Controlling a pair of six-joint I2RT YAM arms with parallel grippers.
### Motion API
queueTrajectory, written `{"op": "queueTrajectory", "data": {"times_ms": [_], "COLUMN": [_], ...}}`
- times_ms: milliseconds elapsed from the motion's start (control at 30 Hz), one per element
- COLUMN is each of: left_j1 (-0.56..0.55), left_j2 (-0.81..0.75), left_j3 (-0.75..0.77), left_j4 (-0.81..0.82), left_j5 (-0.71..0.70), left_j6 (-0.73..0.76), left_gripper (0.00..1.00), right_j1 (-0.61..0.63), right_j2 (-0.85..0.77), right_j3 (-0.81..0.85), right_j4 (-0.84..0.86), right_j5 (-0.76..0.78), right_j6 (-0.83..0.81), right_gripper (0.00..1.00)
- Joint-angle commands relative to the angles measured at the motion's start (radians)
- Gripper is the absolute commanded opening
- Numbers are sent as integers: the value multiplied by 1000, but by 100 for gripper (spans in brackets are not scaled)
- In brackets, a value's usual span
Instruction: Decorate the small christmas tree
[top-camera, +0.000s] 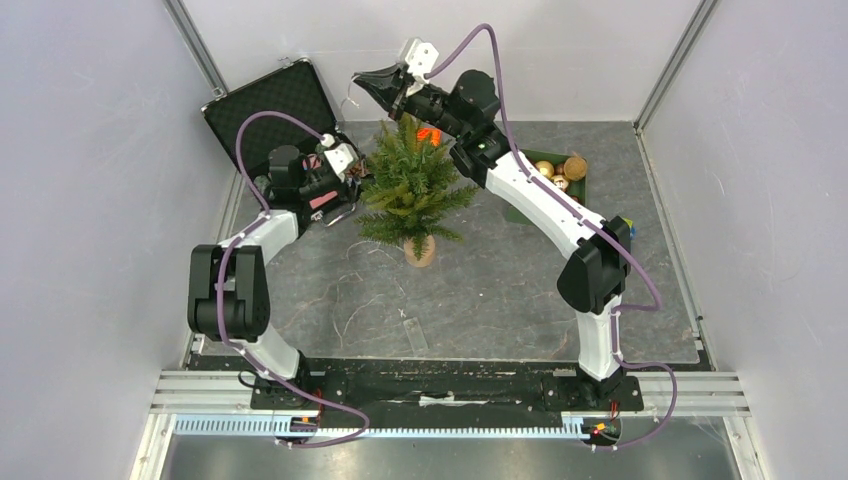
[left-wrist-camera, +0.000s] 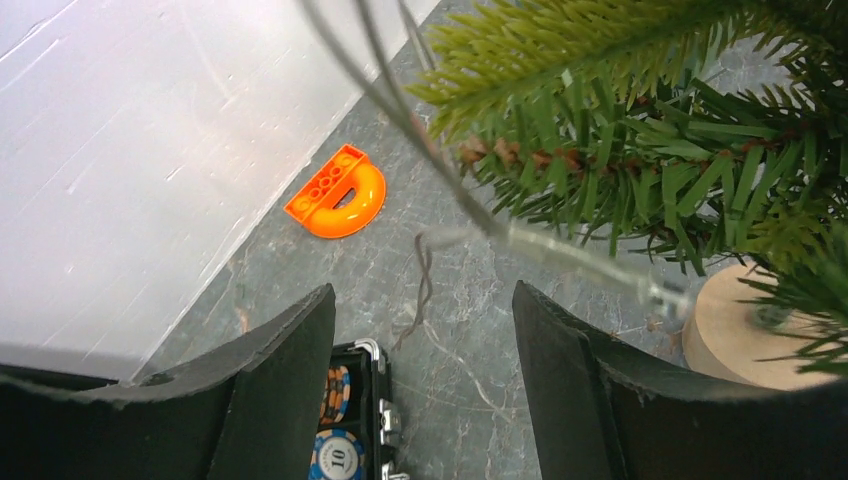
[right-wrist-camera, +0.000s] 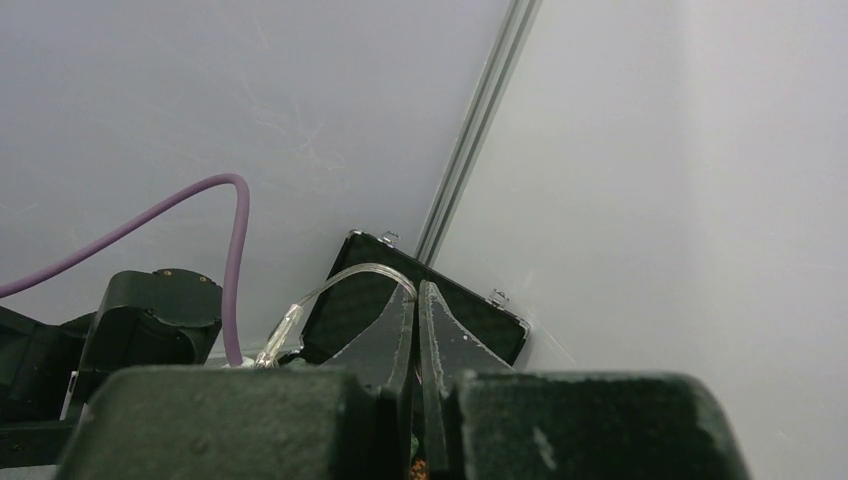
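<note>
The small christmas tree (top-camera: 410, 185) stands mid-table on its round tan stump base (top-camera: 421, 250). It also shows in the left wrist view (left-wrist-camera: 640, 150), with the base (left-wrist-camera: 735, 335) at the right. My right gripper (top-camera: 375, 85) is raised behind the tree's top and is shut (right-wrist-camera: 417, 290) on a clear light string wire (right-wrist-camera: 350, 275). The wire (left-wrist-camera: 560, 250) hangs down across the tree's branches. My left gripper (top-camera: 350, 185) is open and empty (left-wrist-camera: 420, 300), low at the tree's left side.
An open black briefcase (top-camera: 275, 100) stands at the back left, and its tray holds poker chips (left-wrist-camera: 330, 450). An orange arch block (left-wrist-camera: 338, 192) lies by the back wall. A green bin with gold ornaments (top-camera: 555, 172) sits at the back right. Thin loose strands (top-camera: 365, 305) lie on the mat.
</note>
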Motion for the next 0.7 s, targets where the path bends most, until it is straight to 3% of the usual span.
{"op": "queueTrajectory", "data": {"times_ms": [0, 33, 100, 200, 233, 567, 667], "left_j1": [-22, -28, -32, -30, -29, 113, 143], "left_j2": [35, 40, 48, 37, 26, -122, -226], "left_j3": [53, 57, 60, 64, 58, 154, 200], "left_j4": [2, 9, 44, 34, 25, -164, -310], "left_j5": [33, 27, -2, -17, -26, -327, -396], "left_j6": [75, 74, 40, 35, 39, -109, -98], "left_gripper": [71, 67, 52, 6, 2, 2, 2], "right_j1": [3, 3, 3, 1, -1, -73, -79], "right_j2": [-39, -38, -42, -55, -61, -76, -102], "right_j3": [26, 25, 21, -2, -11, -44, -69], "right_j4": [-1, 0, -4, 5, 10, 73, 84], "right_j5": [3, 3, -4, 2, 10, 125, 170], "right_j6": [-25, -24, -24, -25, -25, 19, -8], "right_gripper": [0, 0, 0, 0, 0, 0, 0]}}
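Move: The loose strand of the light string hangs right at the left gripper's open fingers, about 1 cm ahead, 1 cm right and 1 cm below. From that gripper the christmas tree stands some 14 cm back and 15 cm right, its middle about 5 cm lower. The chip case is about 2 cm ahead, 6 cm left and 17 cm below. The strand lies some 3 cm ahead, 4 cm left and 25 cm below the right gripper, which already grips the string higher up. Ease the left gripper a touch right and down and shut its open fingers on the hanging strand. Then swing it left about 10 cm, rising about 5 cm and a little forward, away from the tree and over the chip case, turning about 20 degrees counter-clockwise. Keep the right fingers shut on the string and draw it forward and right, about 4 cm each way. ##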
